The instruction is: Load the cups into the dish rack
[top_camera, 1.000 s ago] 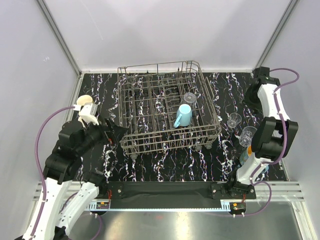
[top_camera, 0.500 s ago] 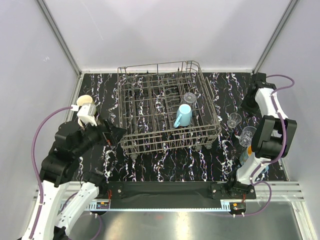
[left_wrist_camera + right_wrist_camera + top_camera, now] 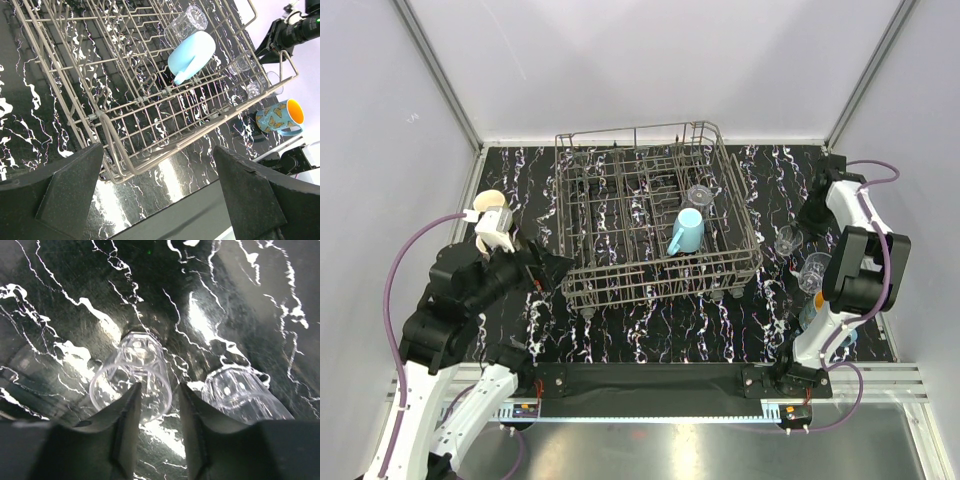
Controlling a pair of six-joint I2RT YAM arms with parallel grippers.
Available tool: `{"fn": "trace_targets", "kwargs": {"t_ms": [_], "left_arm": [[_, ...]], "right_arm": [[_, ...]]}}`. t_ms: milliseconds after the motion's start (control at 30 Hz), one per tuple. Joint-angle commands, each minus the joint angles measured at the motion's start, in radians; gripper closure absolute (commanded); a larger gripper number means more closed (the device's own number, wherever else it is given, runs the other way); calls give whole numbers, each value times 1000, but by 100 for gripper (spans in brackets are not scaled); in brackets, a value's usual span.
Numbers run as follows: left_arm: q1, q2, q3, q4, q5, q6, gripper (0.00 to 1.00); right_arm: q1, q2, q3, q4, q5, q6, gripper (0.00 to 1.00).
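The dish rack stands mid-table and holds a light blue mug and a clear glass, both lying on its wires. Right of the rack stand two clear glasses. My right gripper is over the farther glass. Its jaws are narrowed but open, one fingertip over the glass mouth and the other outside the rim, with the second glass beside it. A teal mug with an orange inside stands near the right arm's base. My left gripper is wide open and empty at the rack's near left corner.
White enclosure walls close the table at the back and both sides. A black bar carrying both arm bases runs along the near edge. The rack's near rim lies just ahead of the left fingers.
My right gripper has moved in over the farther glass and its jaws have narrowed. The left arm shifted slightly, its jaws still wide open.
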Motion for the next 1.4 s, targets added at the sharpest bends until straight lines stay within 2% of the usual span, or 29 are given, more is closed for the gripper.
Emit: {"fn": "trace_targets", "kwargs": {"t_ms": [0,300,333,467,533,733,867,1067,1133,1200,1233,1267,1367], "left_arm": [[-3,-12,12,32,18,19,1],[-3,17,21,39,25,38,1],[-3,18,21,42,27,35,1],[-3,25,21,67,65,32,1],[-3,29,26,81,90,30,1],[-3,48,49,93,113,9,1],[-3,72,75,113,122,-42,1],[-3,138,132,180,157,-168,1],[-3,153,122,275,231,-235,1],[-3,155,87,420,315,-318,1],[-3,156,70,477,337,-352,1],[-3,152,51,548,361,-384,1],[-3,150,-16,888,423,-476,1]], "right_arm": [[-2,30,-7,47,-53,2,60],[-2,52,28,47,-96,0,67],[-2,59,31,45,-98,-1,70],[-1,58,55,35,-87,-7,93],[-2,37,69,27,-82,-4,100],[-2,-31,184,-7,-113,20,100],[-1,-94,307,-14,-245,39,100],[-1,-197,449,76,-478,85,100],[-1,-201,488,88,-539,114,100],[1,-191,525,113,-724,204,100],[2,-191,525,139,-725,204,100],[7,-194,494,221,-844,280,100],[62,-215,422,390,-1005,413,100]]}}
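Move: The clear cup stands upright about 4 cm to the right hand's left and level with it, its middle some 5 cm lower, so the open fingers hang at its right-hand rim. A second clear cup is about 7 cm back and 4 cm right; the butterfly mug stands 16 cm back and 3 cm right. The dish rack's middle is roughly 35 cm left and 4 cm ahead. From the left hand, the clear cup is some 50 cm right, 17 cm ahead and well below. The clear cup's near rim wall is pinched by the right fingers, one inside, after a dip of about 2 cm with a slight shift left; the hand then lifts fast, some 33 cm, swinging forward and left while the wrist tips up until the fingers point forward-left. Late on, the left hand rises about 9 cm and goes right over the rack, rolling left side down, fingers still open. ##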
